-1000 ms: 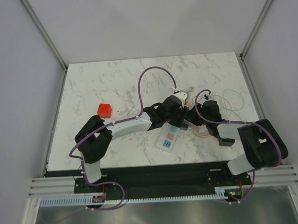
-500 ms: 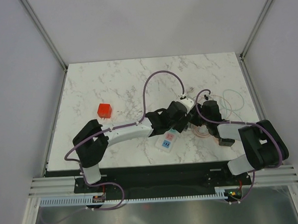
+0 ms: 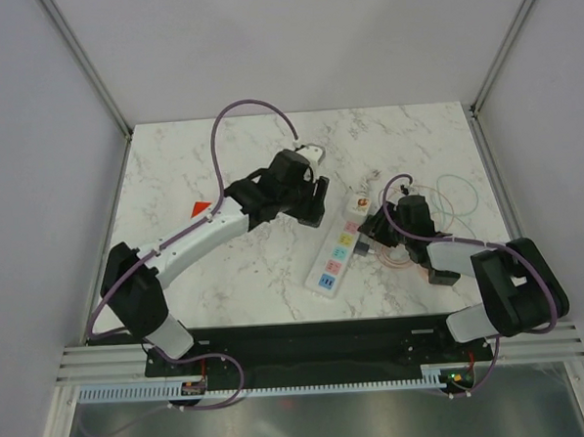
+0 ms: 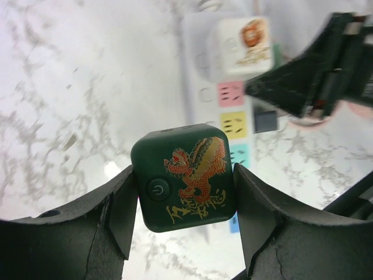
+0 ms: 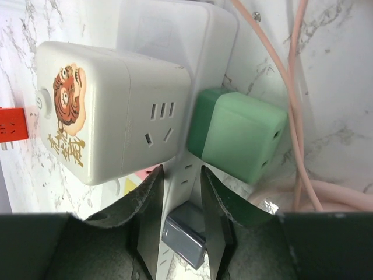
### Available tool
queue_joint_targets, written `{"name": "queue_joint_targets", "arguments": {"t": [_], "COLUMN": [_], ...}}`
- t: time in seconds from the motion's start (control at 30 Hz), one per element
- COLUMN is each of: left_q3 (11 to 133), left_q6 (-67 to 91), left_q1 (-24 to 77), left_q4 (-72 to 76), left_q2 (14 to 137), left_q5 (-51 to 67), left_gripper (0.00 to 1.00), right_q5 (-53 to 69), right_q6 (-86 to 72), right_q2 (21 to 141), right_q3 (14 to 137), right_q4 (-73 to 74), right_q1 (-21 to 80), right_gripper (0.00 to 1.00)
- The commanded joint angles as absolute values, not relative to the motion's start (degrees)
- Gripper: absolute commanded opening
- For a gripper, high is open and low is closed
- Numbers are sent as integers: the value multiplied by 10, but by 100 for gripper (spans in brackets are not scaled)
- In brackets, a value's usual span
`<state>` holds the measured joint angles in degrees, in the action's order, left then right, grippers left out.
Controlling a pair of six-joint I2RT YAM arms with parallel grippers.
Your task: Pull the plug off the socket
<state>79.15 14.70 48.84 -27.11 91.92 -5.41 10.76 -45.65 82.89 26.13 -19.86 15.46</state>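
The plug, a dark green cube with a red and gold dragon and a power button, hangs clear above the table, and my left gripper is shut on its two sides. In the top view the left gripper is up and to the left of the socket. The socket, a long white strip with coloured labels, lies below the held plug. My right gripper is partly open around the socket's side, near its cable end.
A white cube adapter with a tiger and a light green adapter stay plugged in at the strip's far end. Pink cable loops at the right. A red cube shows beside the left arm.
My left arm has lifted away from the strip and swung left and back with the dark green plug. The strip's coloured labels now show. The right gripper stays on the strip.
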Motion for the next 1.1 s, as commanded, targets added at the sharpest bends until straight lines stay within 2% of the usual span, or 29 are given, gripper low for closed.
{"name": "queue_joint_targets", "arguments": {"t": [0.0, 0.2, 0.43, 0.63, 1.07], "left_q3": [820, 820, 826, 913, 914], "left_q6": [152, 76, 38, 12, 1], "left_q1": [424, 320, 232, 207, 182], "left_q4": [-388, -496, -514, -571, -606], "left_q2": [903, 927, 982, 1068, 1093], "left_q5": [-8, 18, 4, -22, -47], "left_gripper": [2, 2, 2, 2, 2], "right_q5": [73, 72, 72, 74, 82], "right_q6": [-425, -417, -410, -407, -407], "right_q2": [809, 805, 807, 802, 809], "right_q3": [265, 261, 253, 253, 255], "right_q4": [-124, -120, -121, -118, -128], "right_q1": [154, 154, 154, 154, 154], "right_gripper": [39, 40, 41, 41, 41]}}
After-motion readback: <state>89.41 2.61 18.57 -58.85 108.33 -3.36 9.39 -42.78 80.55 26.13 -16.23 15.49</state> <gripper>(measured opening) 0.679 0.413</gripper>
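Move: The red plug, towards which the held dark green plug is taken, stands about 31 cm to the left of the left hand, 8 cm ahead and 15 cm below. The socket strip's middle is some 7 cm to this hand's right, 5 cm back and 14 cm below it; the white plug on the strip is about 12 cm to its right, 4 cm ahead and 11 cm lower. From the idle right hand the red plug lies roughly 47 cm left, 6 cm ahead, at nearly the same height. Swinging left and sinking, fast at first and then easing off, the left hand carries the dark green plug away from the strip towards the red plug, some 22 cm left, 10 cm down and 5 cm forward. On the way the wrist turns about 40 degrees, bringing the slanted fingers to point nearly straight down, and they keep their grip on the plug. ##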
